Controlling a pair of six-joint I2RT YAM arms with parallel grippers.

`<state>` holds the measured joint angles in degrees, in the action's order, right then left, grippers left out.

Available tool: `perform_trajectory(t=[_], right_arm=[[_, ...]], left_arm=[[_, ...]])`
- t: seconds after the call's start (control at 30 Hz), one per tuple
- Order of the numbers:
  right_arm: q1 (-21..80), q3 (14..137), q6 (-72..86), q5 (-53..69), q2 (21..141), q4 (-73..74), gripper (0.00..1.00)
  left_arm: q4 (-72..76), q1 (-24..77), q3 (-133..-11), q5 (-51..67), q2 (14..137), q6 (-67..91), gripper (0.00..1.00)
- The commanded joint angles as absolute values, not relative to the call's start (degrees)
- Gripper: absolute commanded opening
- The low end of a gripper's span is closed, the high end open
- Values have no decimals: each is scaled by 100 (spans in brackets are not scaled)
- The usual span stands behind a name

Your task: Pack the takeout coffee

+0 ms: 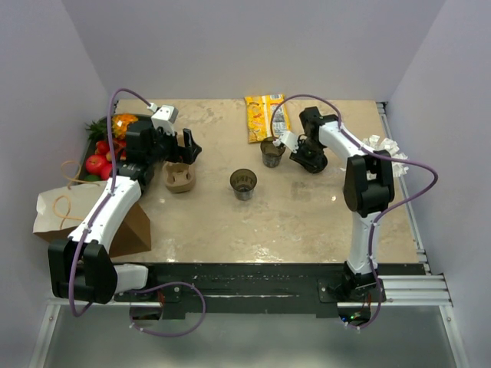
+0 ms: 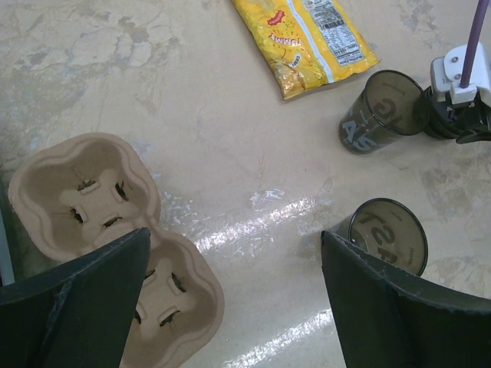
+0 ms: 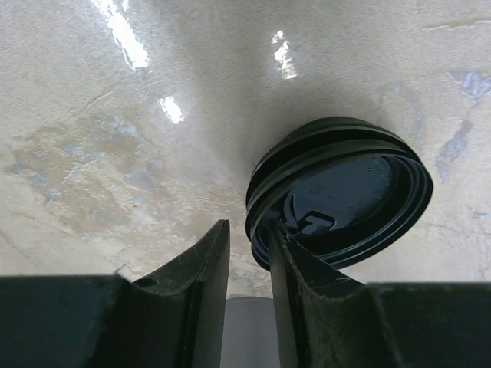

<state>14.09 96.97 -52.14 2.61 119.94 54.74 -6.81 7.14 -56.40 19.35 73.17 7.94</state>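
Two dark, lidless takeout cups stand on the table, one in the middle and one farther back. A brown pulp cup carrier lies left of them with its wells empty. My left gripper hangs wide open above the table between the carrier and the near cup, holding nothing. A stack of black lids lies right of the far cup. My right gripper is down at the stack's edge, jaws narrow. One finger overlaps the rim and the other stands just outside it.
A yellow snack bag lies at the back centre. A brown paper bag lies on its side at the left edge, with fruit and vegetables behind it. Crumpled white paper sits at the right edge.
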Motion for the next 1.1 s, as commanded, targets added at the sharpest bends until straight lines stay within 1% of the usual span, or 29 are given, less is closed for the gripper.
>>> perform_trajectory(t=[0.0, 0.2, 0.53, 0.8, 0.9, 1.07], right_arm=[[1424, 9967, -5273, 316, 11901, 5590, 30], [1424, 9993, -5247, 308, 11909, 5607, 26], [1424, 10134, -5229, 308, 11962, 5730, 11], [1424, 10222, -5159, 316, 11971, 5766, 5], [1433, 10257, -5089, 343, 11953, 5757, 0], [1424, 10520, -4799, 237, 11770, 5757, 0]], left_arm=[[-396, 703, -5616, 2048, 7295, 861, 96], [-352, 703, -5599, 2065, 7321, 888, 96], [-316, 703, -5555, 2074, 7330, 896, 96], [-281, 703, -5546, 2092, 7356, 923, 96], [-272, 703, -5546, 2101, 7356, 932, 96], [-264, 703, -5546, 2101, 7365, 932, 96]])
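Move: The black lids, stacked hollow side up, have their middle about 4 cm ahead of the right hand and roughly level with it, the near rim standing between its parted fingertips. One cup is some 13 cm to the left and 6 cm ahead; the other cup is about 22 cm left and 4 cm back. The yellow bag lies roughly 15 cm left and 18 cm ahead. From the left hand the lids are about 37 cm right, 6 cm ahead and 18 cm below. Upwards by about 2 cm, with a slight forward drift of some 1 cm, the right hand eases off low over the table, still pointing down, while its fingers close slowly from about a third open to shut at the near rim of the black lids. The tips end together right by that rim; whether they pinch it can't be seen. ##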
